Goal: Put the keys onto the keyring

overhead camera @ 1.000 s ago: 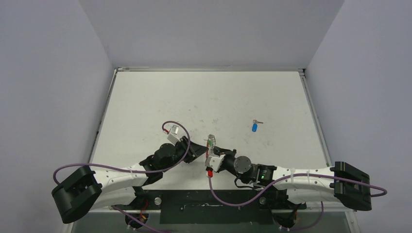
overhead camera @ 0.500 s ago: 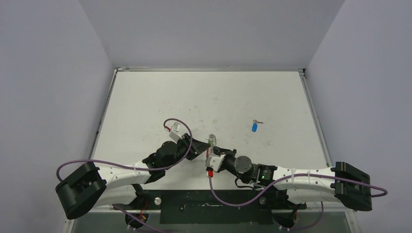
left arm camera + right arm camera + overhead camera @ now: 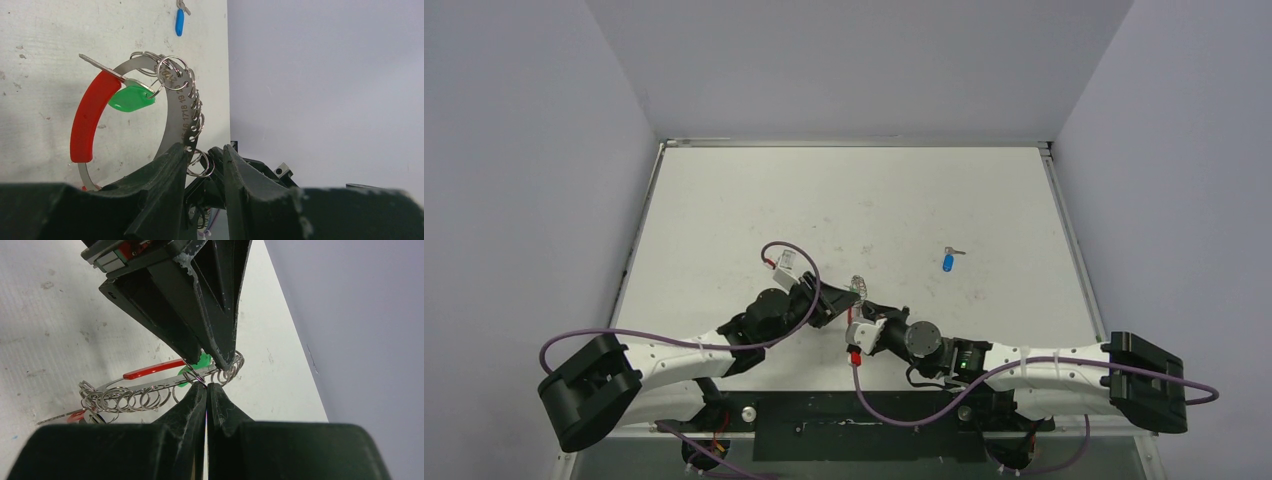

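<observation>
The keyring point(image 3: 176, 107) is a silvery band with a red curved section point(image 3: 90, 117) and several small split rings, held up above the table. The green key point(image 3: 131, 98) hangs from one split ring near the top of the band. The blue key point(image 3: 179, 21) lies alone on the table farther out, also visible from the top camera point(image 3: 948, 262). My right gripper point(image 3: 206, 384) is shut, its tips pinching a split ring of the keyring point(image 3: 150, 390). My left gripper point(image 3: 205, 148) stands open around the band's lower end, one finger point(image 3: 167, 165) against the band.
The white table point(image 3: 844, 200) has raised edges and grey walls on three sides. Purple cables point(image 3: 789, 250) loop over both arms. The two arms meet at the near middle point(image 3: 854, 305), fingertip to fingertip.
The left arm has moved only a little, keeping its fingers at the keyring. Its jaws have widened a little. The right arm and blue key have stayed put.
</observation>
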Tool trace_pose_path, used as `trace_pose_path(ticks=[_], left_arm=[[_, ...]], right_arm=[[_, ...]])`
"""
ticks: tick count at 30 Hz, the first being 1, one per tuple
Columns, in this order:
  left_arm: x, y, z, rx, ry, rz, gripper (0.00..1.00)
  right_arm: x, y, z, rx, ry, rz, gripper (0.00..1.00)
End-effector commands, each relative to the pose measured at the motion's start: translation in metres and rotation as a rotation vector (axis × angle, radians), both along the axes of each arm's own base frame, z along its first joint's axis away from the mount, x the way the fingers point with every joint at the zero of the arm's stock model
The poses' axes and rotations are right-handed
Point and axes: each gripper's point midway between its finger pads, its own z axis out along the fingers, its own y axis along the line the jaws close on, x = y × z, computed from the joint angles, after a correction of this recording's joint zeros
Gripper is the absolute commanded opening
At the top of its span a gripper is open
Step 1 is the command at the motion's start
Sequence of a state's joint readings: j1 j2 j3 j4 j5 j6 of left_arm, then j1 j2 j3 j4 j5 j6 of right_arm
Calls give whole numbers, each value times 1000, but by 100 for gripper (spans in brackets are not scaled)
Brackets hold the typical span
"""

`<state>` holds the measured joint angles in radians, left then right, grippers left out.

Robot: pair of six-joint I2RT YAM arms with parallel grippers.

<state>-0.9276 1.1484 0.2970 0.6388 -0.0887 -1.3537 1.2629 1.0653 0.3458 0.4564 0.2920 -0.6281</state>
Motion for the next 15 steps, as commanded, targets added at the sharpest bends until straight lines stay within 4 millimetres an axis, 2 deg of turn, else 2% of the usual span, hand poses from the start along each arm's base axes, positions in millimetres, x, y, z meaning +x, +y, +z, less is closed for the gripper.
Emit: trace_pose_path(ticks=[1,8,12,15], left_arm=[[6,-1,28,-47,-59,14,31],[3,24,40,61,-260,33,32],[-6,34,43,139,-445,-6,35],[-19,32,43,224,-661,-107,35]], right_arm=[[8,10,34,99,-50,-26,0],[8,10,35,125,3,-40,0],[9,8,37,170,65,-35,0],[9,6,39,215,114,-31,0]])
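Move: The small ring that the right fingers pinch stands at the left fingertips, about 1 cm back from the left hand's grasp point and 1 cm below it. The green key hangs roughly 2 cm ahead of the left hand, 1 cm to its left and 4 cm lower; the keyring's red grip is about 2 cm to its left, level fore and aft and 6 cm below. From the right hand, the small ring is about 1 cm ahead and 1 cm to the left, at its own height. The left hand backs out from around the small ring, rising about 4 cm and going some 3 cm left, slowly at first and then quickly, while its fingers stay part-open and empty and tip upward by about 20 degrees. The right hand all but stays in place and keeps its shut pinch on the small ring, holding the keyring up with the green key on it. ##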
